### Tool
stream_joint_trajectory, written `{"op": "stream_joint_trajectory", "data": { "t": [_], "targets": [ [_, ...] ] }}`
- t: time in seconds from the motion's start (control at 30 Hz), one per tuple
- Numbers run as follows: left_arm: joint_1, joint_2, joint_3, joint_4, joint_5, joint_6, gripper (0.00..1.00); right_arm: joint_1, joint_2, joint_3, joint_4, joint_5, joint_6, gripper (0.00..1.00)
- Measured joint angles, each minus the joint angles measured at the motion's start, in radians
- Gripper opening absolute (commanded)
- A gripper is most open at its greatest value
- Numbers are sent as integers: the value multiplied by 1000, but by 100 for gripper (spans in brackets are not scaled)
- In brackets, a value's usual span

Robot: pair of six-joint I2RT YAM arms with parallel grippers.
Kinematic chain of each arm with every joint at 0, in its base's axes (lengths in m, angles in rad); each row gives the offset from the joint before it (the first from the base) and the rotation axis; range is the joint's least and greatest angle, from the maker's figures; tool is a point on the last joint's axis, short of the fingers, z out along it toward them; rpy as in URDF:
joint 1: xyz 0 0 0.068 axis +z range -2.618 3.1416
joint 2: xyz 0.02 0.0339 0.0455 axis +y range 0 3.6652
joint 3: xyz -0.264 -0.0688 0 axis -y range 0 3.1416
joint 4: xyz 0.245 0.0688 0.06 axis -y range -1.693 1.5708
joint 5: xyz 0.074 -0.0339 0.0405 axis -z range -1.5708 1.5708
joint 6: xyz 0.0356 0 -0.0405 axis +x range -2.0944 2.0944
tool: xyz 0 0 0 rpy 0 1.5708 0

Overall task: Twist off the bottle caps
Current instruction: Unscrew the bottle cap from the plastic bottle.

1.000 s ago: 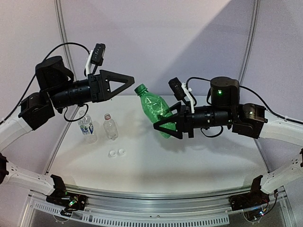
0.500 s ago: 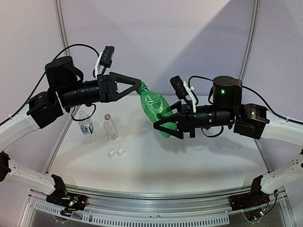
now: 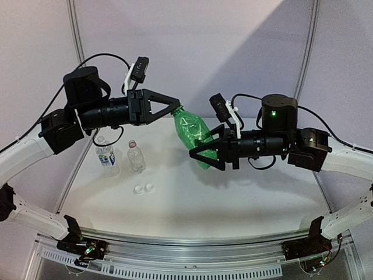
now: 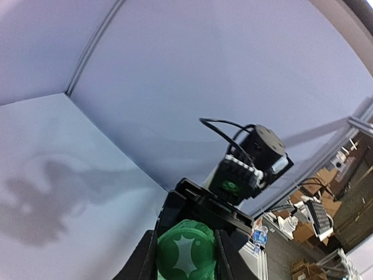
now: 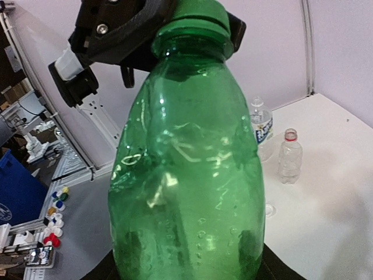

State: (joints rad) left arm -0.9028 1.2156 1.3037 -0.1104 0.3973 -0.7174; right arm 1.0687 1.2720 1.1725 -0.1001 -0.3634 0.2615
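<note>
My right gripper (image 3: 201, 153) (image 5: 186, 265) is shut on the lower body of the green bottle (image 3: 193, 139) (image 5: 186, 175). It holds the bottle in the air, neck tilted up and to the left. My left gripper (image 3: 176, 108) (image 4: 185, 256) is shut on the bottle's green cap (image 4: 185, 252) (image 5: 198, 16), one finger on each side. A clear bottle with a blue-white label (image 3: 106, 157) (image 5: 260, 125) and a shorter clear bottle (image 3: 135, 156) (image 5: 289, 156) stand uncapped on the table at the left. Two white caps (image 3: 144, 188) lie in front of them.
The white table (image 3: 245, 198) has wall panels behind it and metal poles at its left and right back corners. In the right wrist view, several small coloured caps (image 5: 54, 210) lie on a lower surface beyond the table's left edge.
My left gripper has moved right to the bottle's neck and closed on the green cap. The right arm and the bottle have barely moved.
</note>
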Motion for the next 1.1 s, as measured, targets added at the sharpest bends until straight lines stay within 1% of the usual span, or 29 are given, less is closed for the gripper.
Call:
{"op": "stream_joint_trajectory", "data": {
  "t": [0.07,0.13,0.3,0.37,0.4,0.53,0.6,0.63,0.67,0.8,0.87,0.97,1.0,1.1],
  "targets": [
    [0,21,29,-40,-29,-19,5,6,0,7,-23,61,-17,19],
    [0,45,57,-88,-74,-55,5,18,12,35,-82,146,-47,18],
    [0,101,147,-244,-231,-170,6,50,100,133,-193,379,-115,17],
    [0,114,159,-288,-274,-205,6,58,122,141,-206,429,-126,17],
    [-1,117,160,-307,-287,-221,8,63,130,141,-213,447,-130,17],
    [-3,122,158,-339,-314,-259,18,69,138,132,-218,471,-131,18],
    [-5,115,145,-332,-317,-263,26,71,135,121,-208,470,-129,18],
    [-6,108,130,-323,-319,-265,31,71,135,116,-205,469,-129,18],
    [-6,101,114,-315,-318,-267,38,71,134,107,-198,466,-128,18],
    [-9,62,51,-293,-321,-257,73,75,120,61,-185,463,-113,18],
    [-10,37,28,-288,-323,-240,84,74,106,39,-183,463,-104,17],
    [-10,-3,7,-263,-321,-220,97,74,80,13,-182,463,-85,17],
    [-10,-19,0,-254,-319,-211,99,74,74,8,-180,463,-78,17],
    [-10,-65,-21,-230,-314,-181,99,74,58,0,-168,463,-63,17]
  ]
}}
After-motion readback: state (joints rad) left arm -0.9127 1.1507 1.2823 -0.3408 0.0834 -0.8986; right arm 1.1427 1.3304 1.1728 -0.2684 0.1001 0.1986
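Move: The left fingers already pinch the green bottle's cap right at their tips. From the right hand, which holds the bottle's body, the cap lies roughly 9 cm left, 4 cm ahead and 8 cm above. Down on the table, the red-ringed bottle stands some 16 cm ahead and 16 cm left of the left hand, 34 cm lower; the two loose white caps lie about 8 cm ahead and 13 cm left of that hand, 43 cm lower. With the cap pinched, both hands swing about 6 cm forward and down; the left then opens and withdraws leftward. ##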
